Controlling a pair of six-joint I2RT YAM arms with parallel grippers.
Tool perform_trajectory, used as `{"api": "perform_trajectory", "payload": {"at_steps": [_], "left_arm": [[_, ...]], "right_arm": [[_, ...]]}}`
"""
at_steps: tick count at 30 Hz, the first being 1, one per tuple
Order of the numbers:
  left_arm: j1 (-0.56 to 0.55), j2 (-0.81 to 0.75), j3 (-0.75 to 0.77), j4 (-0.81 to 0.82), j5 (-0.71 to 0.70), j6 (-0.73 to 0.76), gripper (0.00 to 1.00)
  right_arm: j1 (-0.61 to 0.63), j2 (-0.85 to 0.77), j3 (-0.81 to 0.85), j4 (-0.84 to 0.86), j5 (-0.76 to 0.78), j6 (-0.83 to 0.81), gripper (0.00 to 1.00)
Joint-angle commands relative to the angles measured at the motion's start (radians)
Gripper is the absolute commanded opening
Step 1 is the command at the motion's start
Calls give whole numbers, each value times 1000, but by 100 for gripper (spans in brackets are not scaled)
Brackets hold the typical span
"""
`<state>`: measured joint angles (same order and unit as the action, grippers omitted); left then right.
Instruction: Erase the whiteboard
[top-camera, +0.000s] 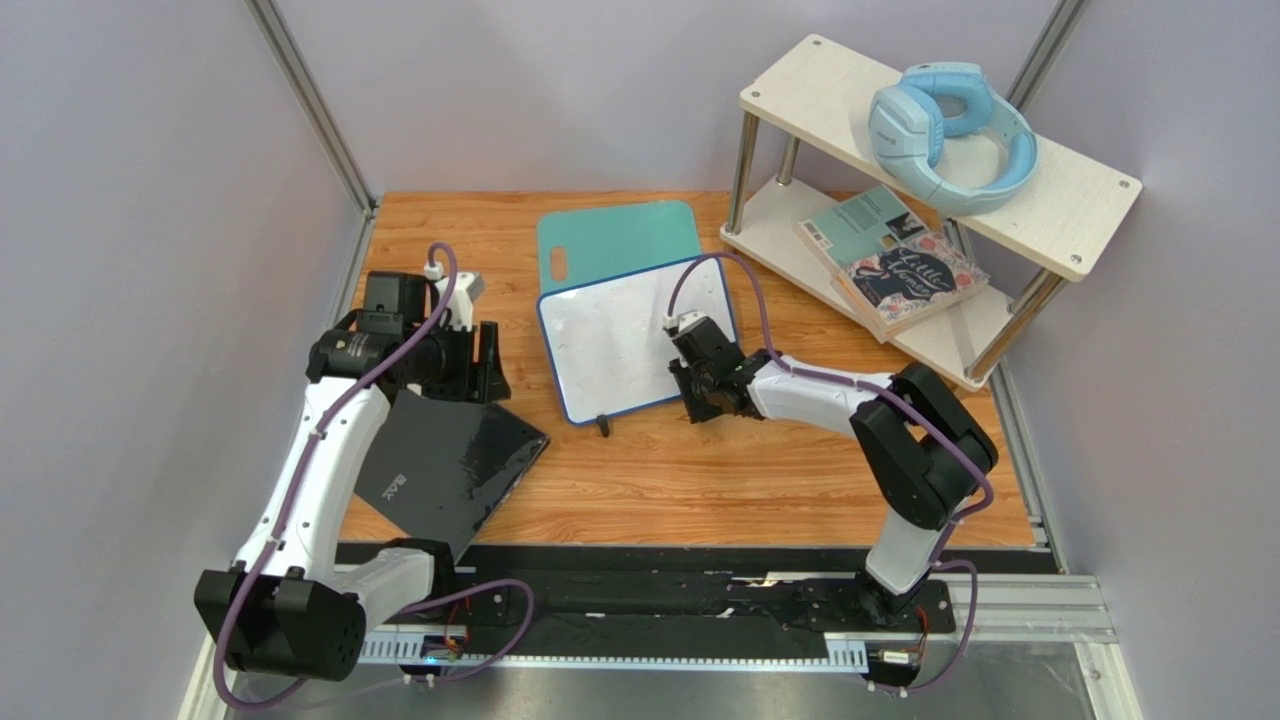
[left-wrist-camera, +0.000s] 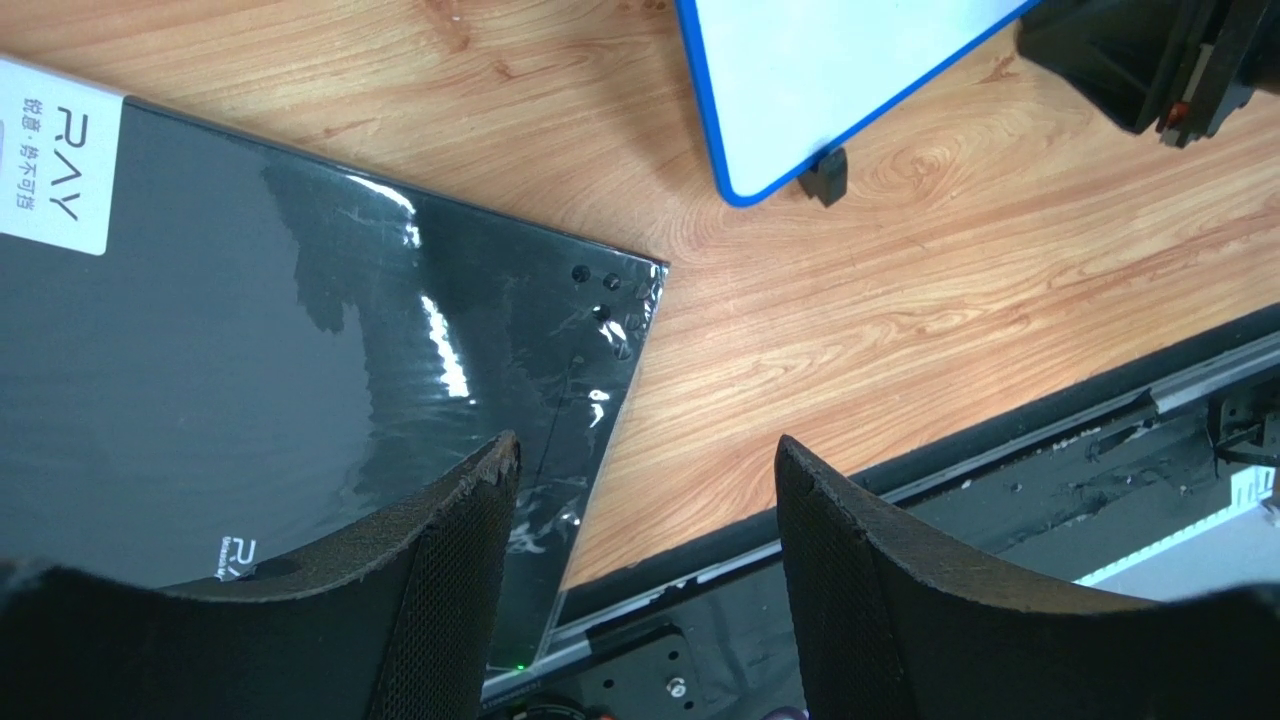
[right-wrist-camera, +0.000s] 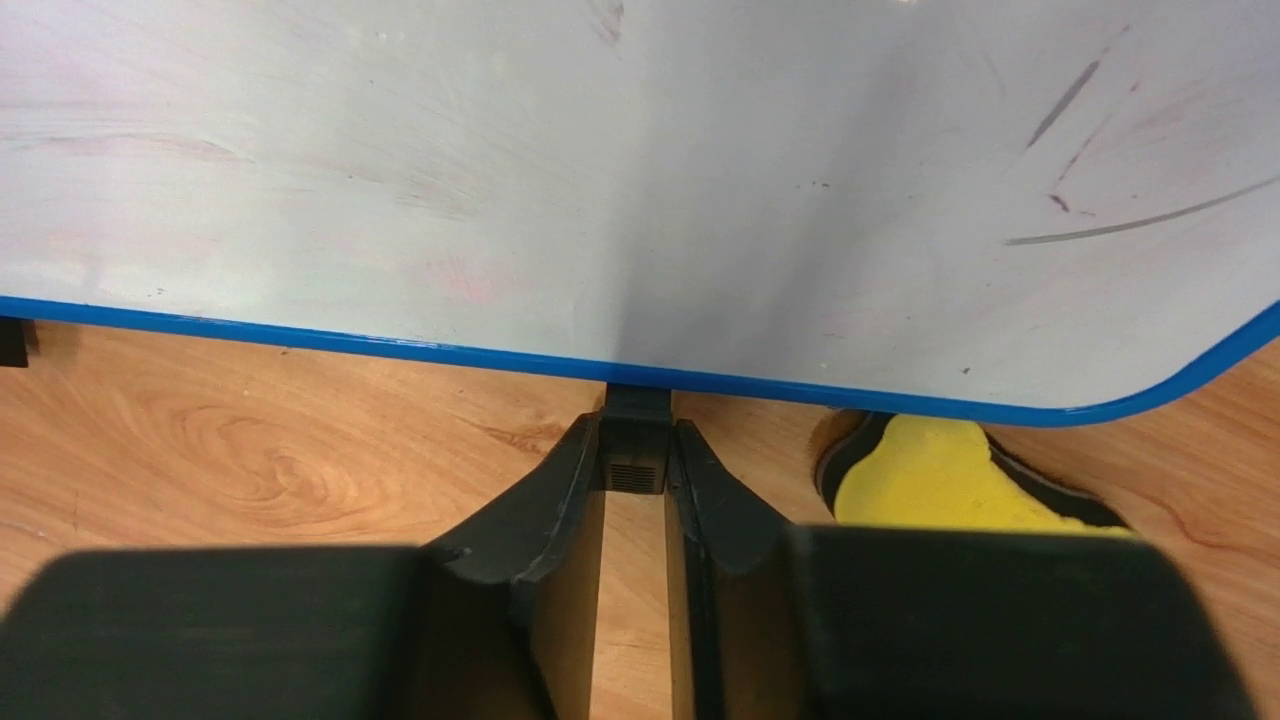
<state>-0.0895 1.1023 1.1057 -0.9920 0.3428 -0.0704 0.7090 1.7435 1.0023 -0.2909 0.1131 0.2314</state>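
Note:
The whiteboard (top-camera: 628, 342) lies flat mid-table, white with a thin blue frame. Faint dark strokes (right-wrist-camera: 1127, 225) remain near its right end in the right wrist view. My right gripper (right-wrist-camera: 637, 450) is at the board's near edge, shut on one small black foot (right-wrist-camera: 637, 402) under the frame; from above, that gripper (top-camera: 700, 393) sits at the board's lower right corner. The other foot (top-camera: 604, 426) sticks out at the lower left. My left gripper (left-wrist-camera: 646, 450) hangs open over the corner of the black slab (left-wrist-camera: 301, 360), nothing between its fingers, left of the board (left-wrist-camera: 812, 75).
A yellow pad with a black rim (right-wrist-camera: 939, 473) lies on the wood just right of my right fingers. A teal mat (top-camera: 616, 240) lies behind the board. A two-tier shelf (top-camera: 812, 90) at the back right carries blue headphones (top-camera: 950, 132) and books (top-camera: 894, 263).

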Motion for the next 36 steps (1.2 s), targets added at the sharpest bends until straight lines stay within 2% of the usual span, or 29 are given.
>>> {"api": "perform_trajectory", "payload": {"at_steps": [1,3,5,12,18,22,23,24,29,36], "left_arm": [[5,-25,0,23,18,-2,68],[7,-24,-1,24,16,-3,68],[5,-24,-1,26,18,-3,68],[5,-28,-1,30,33,-6,68],[5,-42,23,36,71,-5,68],[5,-56,46,68,127,-42,69],[5,-61,48,87,134,-57,77],[5,-74,49,96,148,-60,99],[5,-93,40,130,151,-69,99],[5,-105,16,173,192,-83,99]], "right_arm": [[56,-30,21,-63,-47,-21,42],[75,-41,18,-63,-56,-39,60],[96,-50,18,-60,-63,-53,68],[118,-50,52,-88,-47,-73,71],[126,-142,21,-73,-70,-86,71],[124,-217,18,-122,-17,-58,72],[121,-243,6,-135,-6,-47,75],[119,-296,1,-140,3,-28,78],[87,-484,-4,-180,59,13,99],[-17,-647,32,-234,80,25,100]]}}
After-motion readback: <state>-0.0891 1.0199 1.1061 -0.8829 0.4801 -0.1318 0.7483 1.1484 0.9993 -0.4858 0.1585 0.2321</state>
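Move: Between the right fingers, low over the table, is the whiteboard's right stand foot, still gripped. From this hand the whiteboard's middle lies about 9 cm ahead, 7 cm left and 5 cm higher; the left stand foot about 12 cm left and 3 cm back; the eraser some 7 cm right and 1 cm ahead, level in height. From the left hand, the right stand foot is about 28 cm right, 7 cm ahead and 17 cm below. Easing back about 4 cm and a little left, low over the table, the right hand opens and lets go of the right stand foot. It then climbs some 18 cm, swinging right about 5 cm and tilting its fingertips forward and up by roughly 25 degrees as they spread wide. Late on, the left hand rises about 4 cm, drifts right and opens fully, touching nothing. ##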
